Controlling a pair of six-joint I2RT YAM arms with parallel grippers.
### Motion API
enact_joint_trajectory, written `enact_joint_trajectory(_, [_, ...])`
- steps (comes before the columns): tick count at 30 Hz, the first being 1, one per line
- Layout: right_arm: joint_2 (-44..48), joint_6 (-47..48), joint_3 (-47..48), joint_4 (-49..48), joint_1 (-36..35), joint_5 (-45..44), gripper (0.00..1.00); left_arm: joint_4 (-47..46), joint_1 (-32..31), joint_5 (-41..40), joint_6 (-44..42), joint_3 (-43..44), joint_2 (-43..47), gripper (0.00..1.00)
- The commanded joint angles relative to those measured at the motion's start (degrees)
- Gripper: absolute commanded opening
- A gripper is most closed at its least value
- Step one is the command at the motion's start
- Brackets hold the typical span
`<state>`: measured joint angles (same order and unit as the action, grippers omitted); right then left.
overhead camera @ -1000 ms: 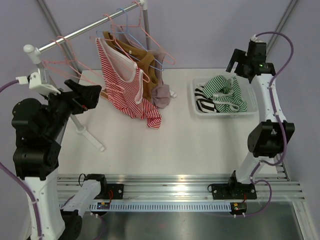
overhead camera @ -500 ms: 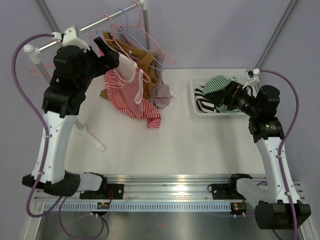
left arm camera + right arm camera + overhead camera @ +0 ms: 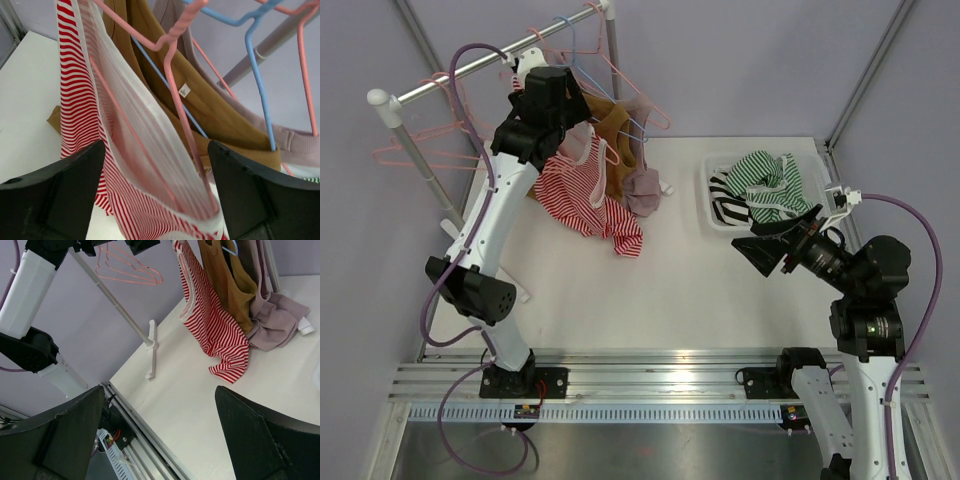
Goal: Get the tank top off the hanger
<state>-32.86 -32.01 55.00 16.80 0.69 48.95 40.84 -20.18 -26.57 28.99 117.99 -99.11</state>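
The red-and-white striped tank top (image 3: 582, 190) hangs on a pink hanger (image 3: 177, 85) from the rail, its hem bunched on the table. My left gripper (image 3: 156, 150) is up at the rack and open. Its two jaws stand either side of the tank top (image 3: 80, 100) at the neckline, with the hanger's wire between them and a gap on each side. From above, the left wrist (image 3: 545, 95) covers the top of the garment. My right gripper (image 3: 752, 245) hovers open and empty over the table's right half. It faces the tank top (image 3: 215, 325) from afar.
A brown top (image 3: 610, 120) and a mauve garment (image 3: 642, 190) hang right behind the tank top, with a blue hanger (image 3: 255, 75). Empty pink hangers (image 3: 420, 150) hang at the rail's left end. The rack's foot (image 3: 505, 280) lies front left. A white bin (image 3: 720, 222) of striped clothes sits back right.
My left arm moved across and down from the left side and set its jaws around the tank top's neckline. My right arm came forward from the back right and now points left.
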Motion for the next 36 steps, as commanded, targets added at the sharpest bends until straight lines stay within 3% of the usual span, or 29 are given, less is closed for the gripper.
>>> enact_joint_trajectory(1, [-0.2, -1.1, -1.6, 1.3, -0.2, 2.6, 0.99, -3.8, -0.2, -5.4, -0.2, 5.9, -2.3, 0.82])
enact_joint_trajectory(2, [0.0, -1.6, -1.9, 0.3, -0.2, 2.7, 0.99, -3.2, -0.2, -5.8, -0.2, 6.9, -3.3, 0.77])
enact_joint_trajectory(3, [0.2, -2.8, -2.7, -0.4, -0.2, 3.1, 0.99, -2.8, -0.2, -6.0, -0.2, 8.4, -4.1, 0.65])
enact_joint_trajectory(5, [0.3, -3.6, -3.5, -2.0, -0.2, 3.4, 0.99, -2.3, -0.2, -6.5, -0.1, 9.0, -5.0, 0.55])
enact_joint_trajectory(6, [0.4, -3.6, -3.6, -2.2, -0.2, 3.4, 0.99, -2.3, -0.3, -6.7, 0.0, 8.9, -4.9, 0.39])
enact_joint_trajectory(10, [0.0, -3.6, -3.3, -2.2, -0.2, 3.2, 0.99, -4.3, -1.0, -9.0, 0.7, 5.8, -2.6, 0.12])
enact_joint_trajectory(13, [-0.2, -3.8, -3.2, -2.7, -0.2, 3.3, 1.00, -4.9, -1.3, -10.4, 2.6, 4.1, -0.4, 0.00])
enact_joint_trajectory(19, [-0.3, -3.5, -3.0, -2.7, -0.2, 3.1, 0.99, -7.1, -2.8, -14.5, 5.8, 2.3, 4.4, 0.00])
enact_joint_trajectory(28, [-0.4, -2.0, -1.0, -1.2, -0.2, 3.2, 0.99, -5.6, -6.4, -15.8, 5.5, 6.7, 7.7, 0.00])
enact_joint_trajectory(30, [-0.8, -1.0, -0.2, -0.8, -0.2, 2.6, 0.99, -5.8, -7.5, -15.2, 6.4, 4.9, 9.8, 0.00])
enact_joint_trajectory(36, [-3.6, 0.0, 1.3, 0.1, -0.2, -2.4, 1.00, -8.8, -8.8, -6.8, 11.9, -11.4, 23.5, 0.00])
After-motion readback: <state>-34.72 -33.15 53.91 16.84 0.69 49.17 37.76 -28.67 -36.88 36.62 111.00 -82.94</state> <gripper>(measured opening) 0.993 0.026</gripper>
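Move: The left hand is open just short of the pink hanger carrying the red-striped tank top: its near shoulder wire is about 2 cm ahead and 1 cm right, level with the pads. The striped tank top hangs some 16 cm below, 5 cm back and 2 cm right; the brown top is about 3 cm ahead, 6 cm right and 12 cm down. Two empty hangers are level with the hand, 20 cm left and 6 cm back. From the right hand, the wire lies roughly 28 cm ahead and 34 cm left, level. Ease the left gripper about 2 cm forward around the pink hanger's shoulder wire, a little below the neck, and close to pinch it. Keep the grip and draw the hanger back towards the base some 10 cm while lifting about 8 cm, tipping the fingers upward. Let the open right hand dip a couple of centimetres, then begin to rise. ##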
